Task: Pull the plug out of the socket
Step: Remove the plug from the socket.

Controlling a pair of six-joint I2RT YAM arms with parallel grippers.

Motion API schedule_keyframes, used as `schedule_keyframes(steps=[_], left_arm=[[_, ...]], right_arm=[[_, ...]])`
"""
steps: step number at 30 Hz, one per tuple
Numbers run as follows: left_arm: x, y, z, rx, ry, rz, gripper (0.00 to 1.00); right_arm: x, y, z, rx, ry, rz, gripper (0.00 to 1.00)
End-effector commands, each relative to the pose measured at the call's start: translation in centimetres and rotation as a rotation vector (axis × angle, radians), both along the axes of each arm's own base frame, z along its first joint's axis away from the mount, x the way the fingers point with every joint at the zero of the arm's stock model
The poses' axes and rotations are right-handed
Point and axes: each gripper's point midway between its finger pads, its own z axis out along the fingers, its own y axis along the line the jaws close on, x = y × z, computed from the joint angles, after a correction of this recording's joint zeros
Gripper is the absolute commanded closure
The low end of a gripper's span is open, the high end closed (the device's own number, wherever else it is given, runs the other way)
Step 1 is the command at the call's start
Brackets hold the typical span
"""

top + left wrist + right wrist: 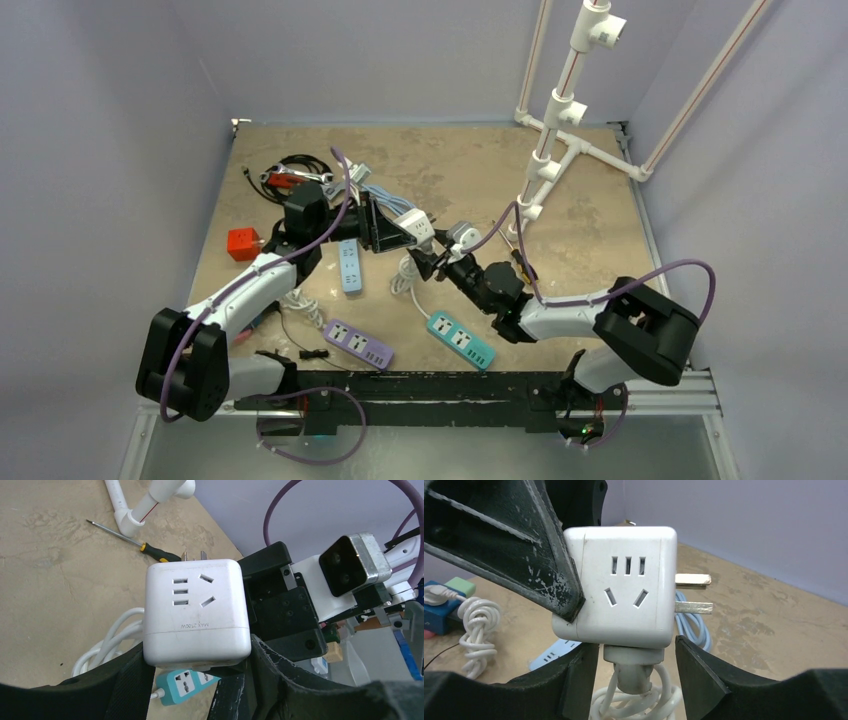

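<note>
A white cube socket (195, 610) hangs above the table with my left gripper (197, 655) shut on its lower sides. Two bare metal prongs stick out of one face of it. Into its underside goes a white plug (634, 662), whose white cable coils below. My right gripper (636, 647) comes in level from the right, and its two black fingers (579, 675) stand close on either side of the plug, a narrow gap showing at each side. In the top view both grippers meet at the cube socket (415, 225) in the middle of the table.
On the table lie a teal power strip (461, 340), a purple one (358, 344), a light blue one (349, 265), a red block (243, 243) and a tangle of cables at the back left. A white pipe frame (560, 140) stands at the back right, with a screwdriver (150, 550) near its foot.
</note>
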Motion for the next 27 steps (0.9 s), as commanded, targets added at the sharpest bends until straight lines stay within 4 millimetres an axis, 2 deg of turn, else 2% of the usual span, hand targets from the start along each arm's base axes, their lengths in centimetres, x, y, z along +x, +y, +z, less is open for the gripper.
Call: schedule_keyframes(steps=[1, 3, 4, 7, 10, 14, 19, 23, 27], left_arm=[[-1.3, -0.4, 3.8, -0.085, -0.127, -0.072, 1.0], [-1.4, -0.3, 4.0, -0.088, -0.132, -0.073, 1.0], [-1.4, -0.3, 4.0, -0.088, -0.133, -0.073, 1.0], [-1.4, -0.3, 4.1, -0.088, -0.141, -0.067, 1.0], [-0.7, 0.1, 4.4, -0.071, -0.173, -0.01, 1.0], [1.4, 1.9, 3.9, 0.064, -0.253, 0.158, 1.0], [2.5, 3.6, 4.1, 0.135, -0.304, 0.286, 1.0], [2.1, 3.0, 4.2, 0.108, -0.286, 0.242, 1.0], [0.5, 1.8, 5.5, 0.006, -0.261, 0.13, 1.0]], right_arm=[[1.4, 0.4, 2.2, 0.038, -0.04, -0.059, 0.43], [1.3, 0.3, 2.3, 0.04, -0.041, -0.062, 0.49], [1.2, 0.1, 2.5, 0.046, -0.047, -0.062, 0.58], [1.3, -0.3, 2.7, 0.049, -0.049, -0.082, 0.99], [1.2, -0.3, 2.8, 0.051, -0.049, -0.078, 1.0], [0.4, -0.3, 3.6, 0.095, -0.028, -0.047, 1.0], [-1.8, 1.0, 4.0, 0.112, -0.01, 0.007, 1.0], [-2.1, 1.8, 3.3, 0.072, -0.029, 0.007, 1.0], [-0.7, 1.1, 1.4, 0.047, -0.011, -0.089, 1.0]])
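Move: The plug in the socket's underside is just short of the right fingertips, which already straddle it, about 1 cm ahead, 1 cm left and 1 cm below. From the left hand, holding the white cube socket, the plug lies some 3 cm right and 5 cm below. The socket's middle is about 2 cm ahead, 2 cm left and 4 cm above the right hand. On the table some 18 cm below that hand, the white cable coil lies 4 cm ahead and 4 cm left; the teal power strip 11 cm back and 8 cm right. The right fingers pinch the plug under the cube socket after a slight nudge forward and down, then keep their grip. The left hand holds on to the socket, easing up; then both hands draw back together by roughly 2 cm and about 1 cm left, the left wrist tilting just under 10 degrees, its fingertips dipping. The right hand rises a little on the way and sinks again. ##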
